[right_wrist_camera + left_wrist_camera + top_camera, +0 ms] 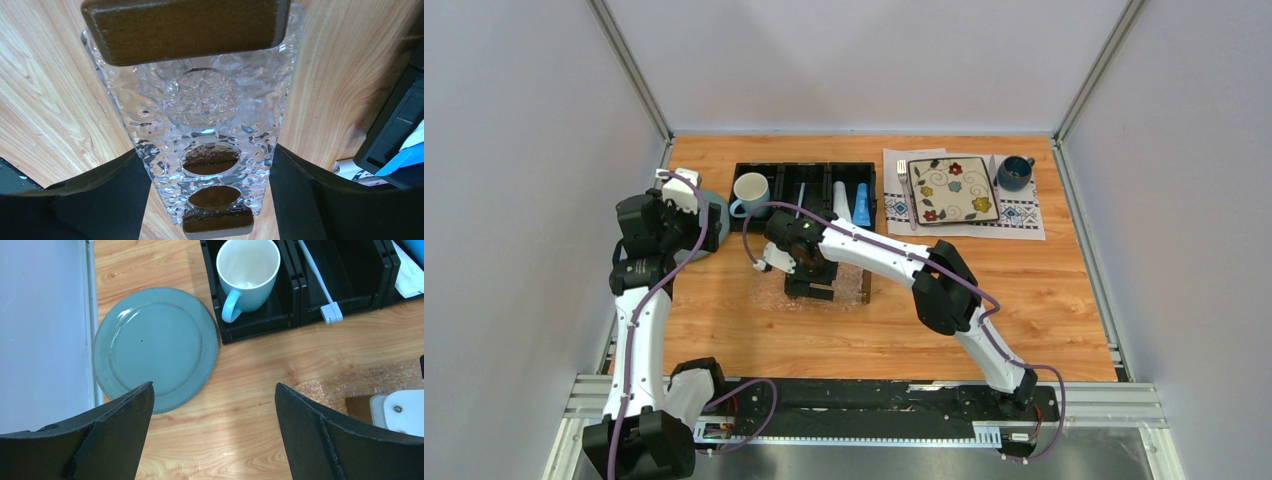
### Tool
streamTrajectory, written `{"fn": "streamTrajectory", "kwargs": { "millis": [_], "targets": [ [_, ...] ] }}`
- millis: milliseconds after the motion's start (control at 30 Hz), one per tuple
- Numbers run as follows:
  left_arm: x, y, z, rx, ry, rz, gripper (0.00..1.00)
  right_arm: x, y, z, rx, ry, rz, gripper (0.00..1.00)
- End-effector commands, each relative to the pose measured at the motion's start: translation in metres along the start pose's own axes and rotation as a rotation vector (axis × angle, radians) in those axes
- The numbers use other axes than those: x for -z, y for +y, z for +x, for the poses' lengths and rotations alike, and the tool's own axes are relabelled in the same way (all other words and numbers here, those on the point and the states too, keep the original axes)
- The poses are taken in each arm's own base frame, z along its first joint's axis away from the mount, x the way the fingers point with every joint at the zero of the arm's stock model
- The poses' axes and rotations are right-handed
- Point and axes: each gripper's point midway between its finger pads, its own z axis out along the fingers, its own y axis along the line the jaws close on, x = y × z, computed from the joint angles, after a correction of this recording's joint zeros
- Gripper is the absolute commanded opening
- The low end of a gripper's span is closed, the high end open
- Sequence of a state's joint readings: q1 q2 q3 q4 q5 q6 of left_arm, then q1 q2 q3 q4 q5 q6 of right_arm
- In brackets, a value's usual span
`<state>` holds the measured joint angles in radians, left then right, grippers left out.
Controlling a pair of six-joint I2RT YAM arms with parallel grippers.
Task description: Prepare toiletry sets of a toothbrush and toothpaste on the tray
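Observation:
The clear textured tray [205, 100] with a dark wooden bar at each short end sits between the jaws of my right gripper [210, 155], whose fingers [115, 185] are opening at both long sides. From above, that gripper [809, 283] is over the tray [856, 280] at mid-table. The toothbrush [320, 282] lies in the middle compartment of the black organizer [804, 168]. A white toothpaste tube [841, 197] and a blue one [862, 205] lie in its right compartment. My left gripper [214, 390] hangs open and empty over the teal plate.
A teal plate [155, 347] lies at the table's left edge. A pale blue mug [247, 272] stands in the organizer's left compartment. At the back right, a placemat [1024, 215] carries a floral square plate [951, 188], a fork [906, 190] and a dark blue cup [1014, 172].

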<state>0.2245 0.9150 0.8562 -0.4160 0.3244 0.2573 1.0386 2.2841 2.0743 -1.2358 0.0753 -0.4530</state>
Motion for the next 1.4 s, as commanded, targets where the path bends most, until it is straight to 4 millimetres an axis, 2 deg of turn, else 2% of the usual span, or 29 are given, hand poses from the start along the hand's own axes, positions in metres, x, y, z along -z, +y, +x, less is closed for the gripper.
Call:
{"fn": "streamTrajectory", "kwargs": {
  "millis": [0,67,200,433,667,1000,1067,1133,1167,1267,1367],
  "targets": [
    [0.004,0.001,-0.008,-0.035,-0.036,0.001,0.98,0.021,-0.002,-0.004,-0.018,-0.031,0.032,0.82],
    [0.004,0.001,-0.009,-0.035,-0.036,0.001,0.98,0.021,-0.003,-0.004,-0.017,-0.031,0.036,0.84],
    [0.004,0.001,-0.008,-0.035,-0.034,0.004,0.98,0.023,-0.004,-0.004,-0.014,-0.031,0.04,0.95],
    [0.004,0.0,-0.009,-0.034,-0.037,0.009,0.98,0.028,-0.007,-0.006,-0.014,-0.041,0.051,1.0],
    [0.003,-0.001,-0.01,-0.04,-0.038,0.02,0.98,0.047,-0.01,-0.011,-0.024,-0.08,0.068,1.0],
    [-0.008,-0.009,-0.016,0.015,-0.029,0.092,0.98,0.101,-0.009,-0.022,-0.063,-0.231,0.078,1.0],
    [-0.014,-0.008,-0.02,0.016,-0.032,0.103,0.98,0.119,-0.012,-0.023,-0.07,-0.275,0.093,1.0],
    [-0.025,-0.006,-0.018,0.023,-0.015,0.113,0.98,0.136,-0.017,-0.022,-0.086,-0.319,0.11,1.0],
    [-0.028,-0.005,-0.024,0.02,-0.025,0.118,0.98,0.142,-0.019,-0.022,-0.091,-0.332,0.114,1.0],
    [-0.045,-0.003,-0.025,0.028,0.0,0.153,0.96,0.159,-0.029,-0.015,-0.12,-0.367,0.134,1.0],
    [-0.062,0.0,-0.026,0.019,0.024,0.173,0.96,0.165,-0.037,-0.005,-0.142,-0.377,0.143,1.0]
  ]
}}
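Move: The right gripper still straddles the clear holder with brown ends, whose middle lies about 3 cm to its right; the clear tray under it is centred straight below, some 3 cm down. From that hand the toothpaste lies roughly 22 cm ahead and 10 cm right. The left hand has the toothbrush about 16 cm ahead, 15 cm right and 17 cm below, the mug 17 cm ahead and 6 cm right, and the plate 10 cm ahead, 4 cm left. Open the right gripper fully to let go of the holder's two long sides, staying low over the tray, then lift nearly straight up about 13 cm, letting the hand tilt some 15 degrees as it clears. Late in that lift, start the wide-open left hand forward about 4 cm and slightly down, tipping down a little, towards the toothbrush and mug in the black organizer. ##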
